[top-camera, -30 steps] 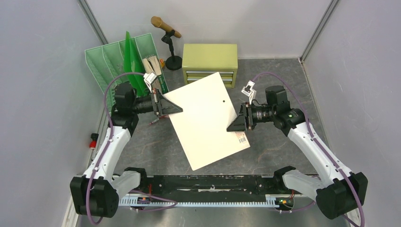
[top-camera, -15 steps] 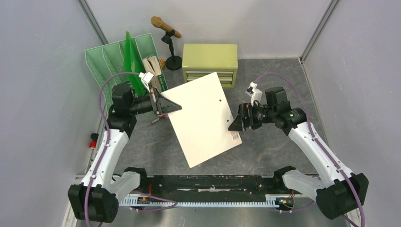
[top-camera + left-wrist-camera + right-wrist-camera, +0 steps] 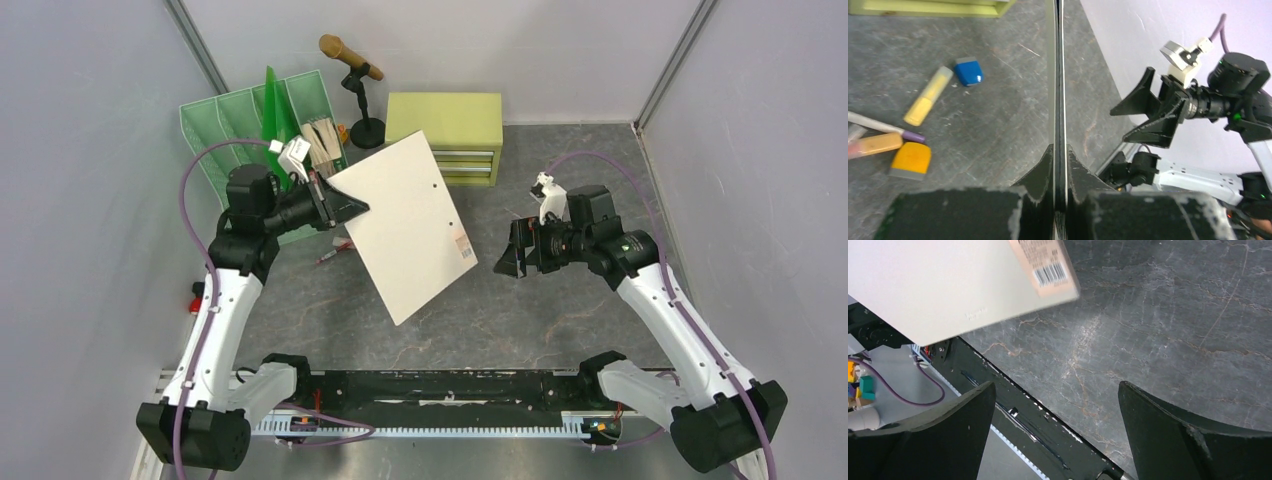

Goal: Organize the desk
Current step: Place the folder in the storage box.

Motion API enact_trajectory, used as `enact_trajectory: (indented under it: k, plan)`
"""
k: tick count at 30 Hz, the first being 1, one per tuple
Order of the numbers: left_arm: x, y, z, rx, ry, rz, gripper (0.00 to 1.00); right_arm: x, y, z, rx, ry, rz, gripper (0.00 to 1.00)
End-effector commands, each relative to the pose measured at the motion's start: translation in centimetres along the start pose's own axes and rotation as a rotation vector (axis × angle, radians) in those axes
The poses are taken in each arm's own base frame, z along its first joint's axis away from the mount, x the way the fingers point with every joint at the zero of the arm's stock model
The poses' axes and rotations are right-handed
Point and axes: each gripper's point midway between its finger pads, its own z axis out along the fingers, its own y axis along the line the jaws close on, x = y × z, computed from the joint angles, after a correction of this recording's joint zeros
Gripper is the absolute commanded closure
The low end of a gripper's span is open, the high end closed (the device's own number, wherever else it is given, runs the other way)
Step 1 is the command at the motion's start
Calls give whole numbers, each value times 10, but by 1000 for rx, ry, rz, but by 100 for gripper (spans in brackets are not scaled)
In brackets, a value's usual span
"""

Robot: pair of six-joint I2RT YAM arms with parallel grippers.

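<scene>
A large white folder (image 3: 400, 225) with a barcode label (image 3: 462, 245) hangs tilted above the desk (image 3: 570, 170). My left gripper (image 3: 355, 208) is shut on its left edge. In the left wrist view the folder (image 3: 1057, 75) shows edge-on, pinched between my jaws (image 3: 1059, 150). My right gripper (image 3: 508, 260) stands open to the right of the folder, apart from it. In the right wrist view the right gripper (image 3: 1058, 405) is wide open with nothing between the fingers. The folder's labelled corner (image 3: 1045, 265) is above and left of it, over the desk (image 3: 1173, 315).
A green file rack (image 3: 240, 120), a microphone on a stand (image 3: 352, 60) and a yellow-green drawer cabinet (image 3: 445, 125) line the back. Under the folder lie a blue eraser (image 3: 968, 71), a yellow highlighter (image 3: 928, 96), a pen (image 3: 883, 129) and an orange block (image 3: 910, 159).
My right gripper opened, let go of the folder's right corner and drew back to the right. My left arm swung the folder toward the back left.
</scene>
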Motion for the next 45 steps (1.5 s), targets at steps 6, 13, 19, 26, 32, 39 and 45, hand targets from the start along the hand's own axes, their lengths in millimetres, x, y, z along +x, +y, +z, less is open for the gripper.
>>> enact_trajectory:
  k: [6,13,19,26,32,39,45]
  plan:
    - [-66,-8,-22,-181,-222,163,98,-1,-5,-5,27,-27,-32,2]
    - [-107,-32,-45,-202,-424,228,98,20,-10,3,13,3,-12,2]
    - [-131,-64,-58,-114,-551,326,98,21,-11,4,15,5,-15,2]
    - [-156,-86,-71,-121,-610,400,97,25,-14,6,23,20,-16,2]
    - [-175,-92,-90,-207,-667,474,97,38,-24,6,63,53,-23,2]
    - [-199,-102,-116,-292,-788,546,98,46,-29,8,72,69,-18,2]
    - [-208,-108,-124,-314,-817,587,98,46,-30,9,76,75,-21,2]
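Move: The left hand already pinches the white folder by an edge; the storage box it is meant for has its middle about 20 cm ahead, 16 cm left and some 20 cm below. In the box, the green folder stands roughly 22 cm ahead and 14 cm left, the books about 20 cm ahead and 4 cm left. The yellow drawer cabinet is near 28 cm ahead and 24 cm right. From the empty right hand the box lies about 27 cm ahead, 58 cm left and 10 cm lower. Forward and left at first, then chiefly straight up and finally up and left again, the left hand hoists the white folder some 19 cm, ending about 9 cm farther left. Its wrist tips the fingers upward and swings them counter-clockwise, about 35 degrees each, the pinch unchanged. The right hand, open and empty, sinks about 5 cm, easing back. ##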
